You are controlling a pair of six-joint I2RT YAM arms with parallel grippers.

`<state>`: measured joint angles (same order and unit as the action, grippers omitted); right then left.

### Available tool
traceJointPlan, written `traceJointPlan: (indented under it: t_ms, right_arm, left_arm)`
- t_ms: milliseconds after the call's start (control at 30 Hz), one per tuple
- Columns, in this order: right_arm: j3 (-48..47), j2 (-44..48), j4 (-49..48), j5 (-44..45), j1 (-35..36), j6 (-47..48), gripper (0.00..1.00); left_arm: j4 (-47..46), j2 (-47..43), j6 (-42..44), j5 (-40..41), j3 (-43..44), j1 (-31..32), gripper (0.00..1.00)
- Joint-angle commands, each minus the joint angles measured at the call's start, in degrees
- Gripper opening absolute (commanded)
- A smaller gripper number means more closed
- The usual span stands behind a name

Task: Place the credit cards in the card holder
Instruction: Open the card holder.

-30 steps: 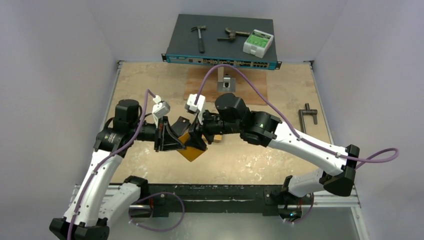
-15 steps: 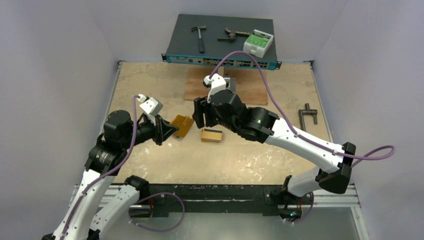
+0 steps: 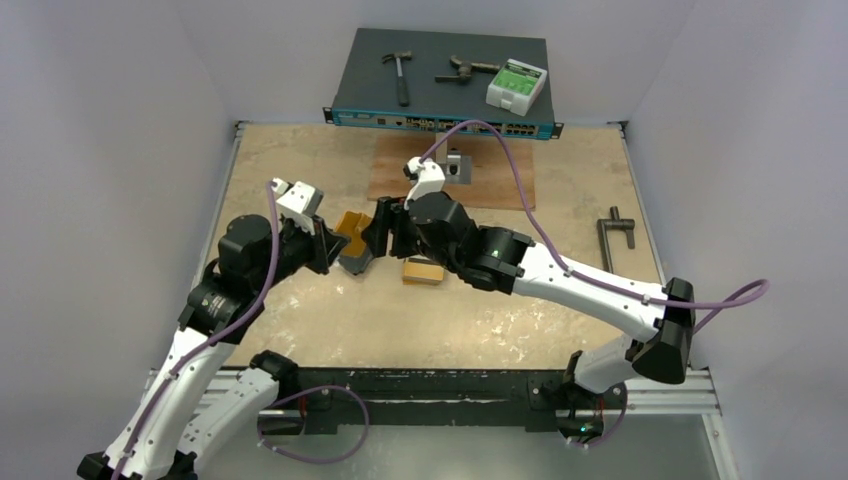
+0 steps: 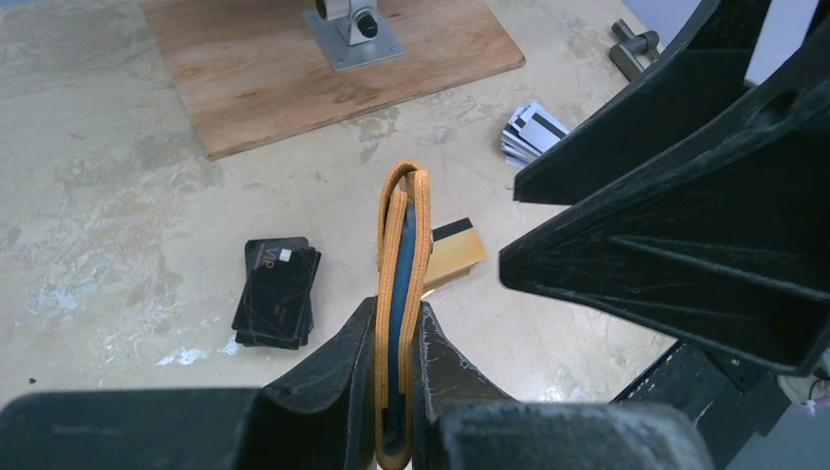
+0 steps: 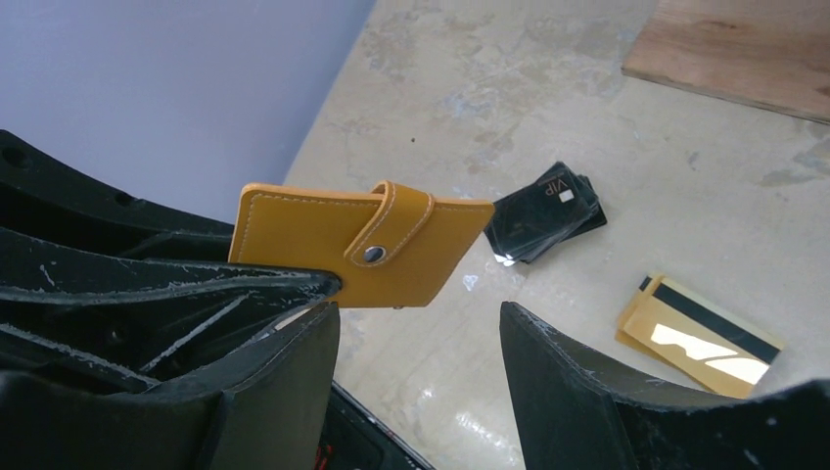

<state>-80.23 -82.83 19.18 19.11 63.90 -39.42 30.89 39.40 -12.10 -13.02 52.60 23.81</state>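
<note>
My left gripper (image 4: pixel 398 308) is shut on the lower edge of the orange card holder (image 4: pixel 401 235). It holds the holder folded and edge-on above the table. In the right wrist view the holder (image 5: pixel 323 240) shows its face with the snap tab closed. My right gripper (image 5: pixel 421 318) is open and empty just beside the holder, as the top view shows for the holder (image 3: pixel 352 238), the left gripper (image 3: pixel 335 250) and the right gripper (image 3: pixel 384 228). A yellow-orange card stack (image 3: pixel 423 270) lies on the table below, with its black stripe visible (image 5: pixel 700 333). Silver-grey cards (image 4: pixel 533 129) lie further off.
A stack of black VIP cards (image 4: pixel 277 292) lies on the table below the holder. A wooden board with a metal fixture (image 3: pixel 450 170) sits at the back. A network switch (image 3: pixel 440 90) carries a hammer and other tools. A metal handle (image 3: pixel 615 232) lies at the right.
A second ago the holder hung high above the table between both grippers. It is now folded shut in my left gripper, about as high and further back. My right gripper drew away, then came back beside it.
</note>
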Motion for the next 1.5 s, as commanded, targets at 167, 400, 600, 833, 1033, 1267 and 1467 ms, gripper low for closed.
traceJointPlan:
  t_ms: [167, 400, 600, 833, 1033, 1267, 1467]
  right_arm:
    - [-2.4, -3.1, -8.2, 5.9, 2.0, -0.5, 0.61]
    - [-8.7, -8.5, -5.1, 11.1, 3.8, 1.9, 0.58]
    - [-11.1, -11.7, -3.1, 17.0, 5.2, 3.9, 0.43]
    - [-13.2, -14.6, -3.0, 20.5, 6.9, 6.9, 0.23]
    - [-11.7, -13.8, -3.9, 22.8, 7.5, 7.9, 0.00]
    - [-8.8, -12.0, -4.1, 25.9, 7.6, 9.5, 0.00]
    - [-7.7, -11.2, -1.5, 29.9, 7.7, 10.4, 0.00]
  left_arm:
    - [-3.8, -0.6, -2.8, 0.7, -1.4, 1.0, 0.00]
    - [-4.6, -1.1, -3.4, -0.6, -1.4, 1.3, 0.00]
    - [-5.3, -1.3, -4.8, -4.2, -0.8, 1.5, 0.00]
    - [-5.8, -1.8, -5.9, -6.5, -0.4, 1.5, 0.00]
    - [-4.7, -2.4, -6.3, -6.4, -0.4, 1.5, 0.00]
    - [-3.9, -3.1, -5.9, -4.4, -0.3, 1.5, 0.00]
    - [-3.7, -3.3, -5.3, -2.8, -0.1, 1.4, 0.00]
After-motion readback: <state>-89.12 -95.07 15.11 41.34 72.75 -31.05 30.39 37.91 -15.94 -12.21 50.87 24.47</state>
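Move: The card holder, already pinched in the left fingers, has its middle about 5 cm left of the open right hand, 1 cm farther out and roughly 1 cm lower; its strap and snap face that hand. From the left hand the holder's middle is some 2 cm ahead, 3 cm right and 1 cm higher. On the table, about 27 cm below the right hand, lie the black cards, 9 cm ahead and 5 cm left, and the gold cards, 5 cm ahead and 8 cm right. Leftward by about 5 cm and a touch forward, the right hand brings its half-open fingers to the holder's strap side, then shuts them completely at the snap while the wrist rolls and swings clockwise, some 15 degrees in all. The closed tips come to touch the holder beside the snap. The left hand stays nearly still and keeps its pinch. ##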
